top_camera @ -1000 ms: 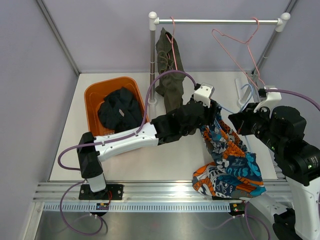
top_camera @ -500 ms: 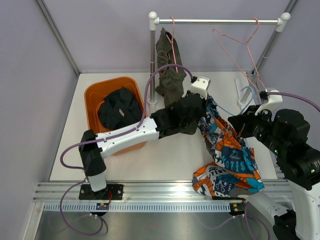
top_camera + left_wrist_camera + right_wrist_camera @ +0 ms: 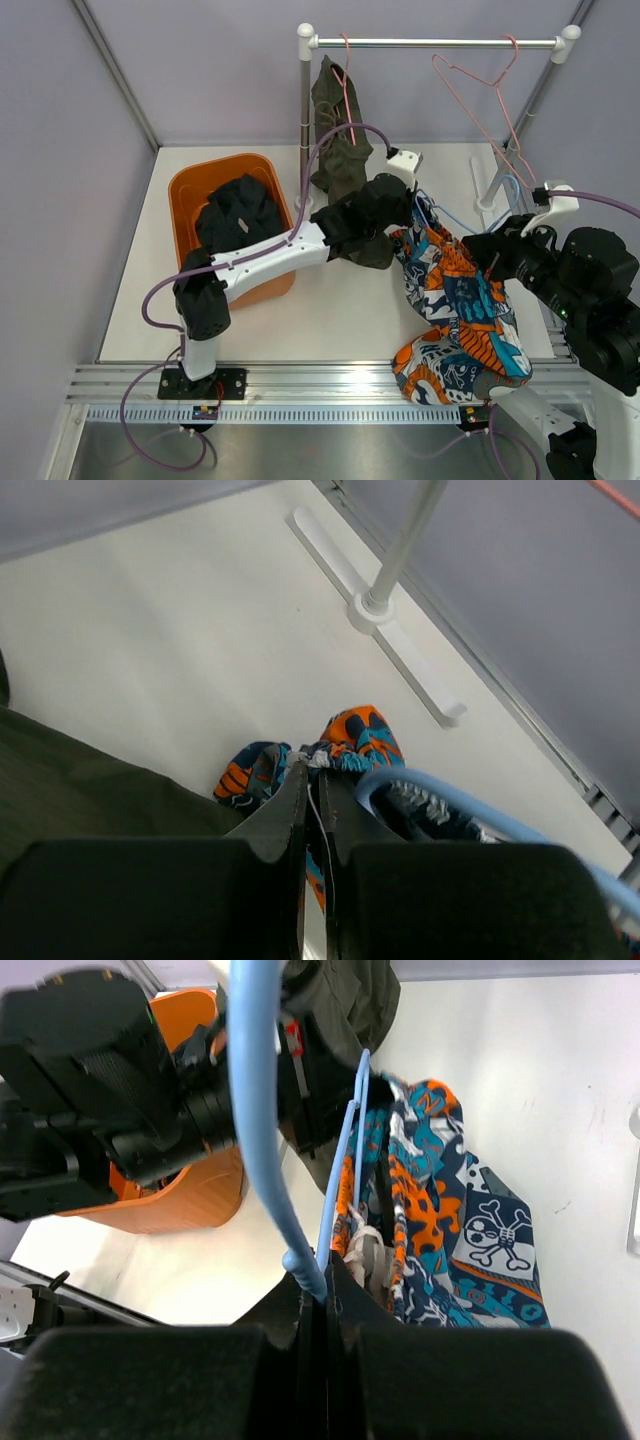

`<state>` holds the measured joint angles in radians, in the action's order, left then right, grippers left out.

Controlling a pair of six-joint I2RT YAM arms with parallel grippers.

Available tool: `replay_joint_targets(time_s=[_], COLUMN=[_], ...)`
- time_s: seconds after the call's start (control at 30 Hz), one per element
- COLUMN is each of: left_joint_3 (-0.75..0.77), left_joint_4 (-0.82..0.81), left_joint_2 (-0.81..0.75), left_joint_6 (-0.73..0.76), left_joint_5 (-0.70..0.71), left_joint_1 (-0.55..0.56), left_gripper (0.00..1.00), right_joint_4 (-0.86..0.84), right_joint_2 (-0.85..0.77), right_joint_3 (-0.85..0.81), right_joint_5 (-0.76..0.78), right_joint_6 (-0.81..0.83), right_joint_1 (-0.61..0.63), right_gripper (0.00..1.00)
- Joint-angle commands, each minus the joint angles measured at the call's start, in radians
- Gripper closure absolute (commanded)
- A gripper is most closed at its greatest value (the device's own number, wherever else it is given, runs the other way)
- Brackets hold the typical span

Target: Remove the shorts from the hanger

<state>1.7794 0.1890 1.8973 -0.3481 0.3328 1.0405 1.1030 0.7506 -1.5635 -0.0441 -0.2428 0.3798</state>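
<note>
The shorts (image 3: 455, 310), patterned in blue, orange and white, hang from a blue hanger (image 3: 447, 220) between my two arms, and their lower part lies bunched on the table. My left gripper (image 3: 413, 205) is shut on the shorts' upper edge; the left wrist view shows cloth (image 3: 355, 735) pinched at the tips of the left gripper (image 3: 312, 768), with the hanger (image 3: 440, 795) beside it. My right gripper (image 3: 480, 248) is shut on the hanger. In the right wrist view the right gripper (image 3: 326, 1282) clamps the blue wire (image 3: 255, 1110), with the shorts (image 3: 440, 1200) draped beyond.
An orange bin (image 3: 185, 190) holding black clothes stands at the left. A dark green garment (image 3: 340, 140) hangs on a pink hanger from the rack rail (image 3: 430, 43). An empty pink hanger (image 3: 480, 80) hangs at the right. The rack post's foot (image 3: 375, 602) is close by.
My left gripper closed on the shorts' upper edge and drew down and left toward the rack. The shorts stretched out, and the right arm shifted slightly right.
</note>
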Motion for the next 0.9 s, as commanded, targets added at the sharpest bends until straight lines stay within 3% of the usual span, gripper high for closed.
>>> replay_joint_targets(time_s=[0.0,0.3,0.5,0.73,0.83,0.87], left_joint_3=[-0.098,-0.438,-0.535,-0.617,-0.638,-0.627], left_joint_4=[-0.054,-0.094,-0.046,0.073,0.095,0.115], left_joint_2=[-0.075,-0.435,-0.624,-0.808,-0.895,-0.915], left_joint_6=[0.026,0.144,0.273,0.307,0.299,0.294], left_joint_5=[-0.02,-0.06,0.066,0.045,0.125,0.238], left_joint_1=[0.021,0.275,0.508,0.619,0.638,0.639], left_gripper=[1.0,0.99,0.96,0.96,0.94,0.94], right_joint_4=[-0.015,-0.12,-0.239,-0.327,-0.331,-0.33], right_joint_2=[-0.014,-0.008,0.045,0.133,0.159,0.162], right_joint_3=[-0.012,0.075,0.115,0.122,0.1,0.094], right_joint_5=[0.003,0.162,0.187,0.247,0.25,0.248], right_joint_6=[-0.012,-0.015,-0.03,-0.03,-0.029,-0.026], right_joint_1=[0.008,0.007,0.008,0.007,0.007,0.008], right_gripper=[1.0,1.0,1.0,1.0,1.0,1.0])
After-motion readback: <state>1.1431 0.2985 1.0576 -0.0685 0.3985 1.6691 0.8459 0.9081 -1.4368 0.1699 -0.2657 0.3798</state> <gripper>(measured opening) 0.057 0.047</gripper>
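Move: In the left fingers is the waist edge of the patterned shorts, still on the blue hanger, whose middle is roughly 8 cm back, 8 cm right and a little above that hand. From it the orange bin is about 37 cm left, 7 cm farther out and 20 cm lower; the green garment 15 cm ahead, 12 cm left. The right hand grips the hanger: rack bar some 38 cm straight ahead, 22 cm up; shorts' bulk 3 cm back, 5 cm left, 18 cm below. Dragging the pinched shorts off the hanger, the left hand sweeps fast about 30 cm back, dipping a few centimetres before climbing to end slightly higher, and drifting some 12 cm left, mostly late, while the wrist swings about 35 degrees clockwise. The right hand keeps its grip on the hanger and, after a short delay, carries it forward about 9 cm towards the rack, turning slightly clockwise. ##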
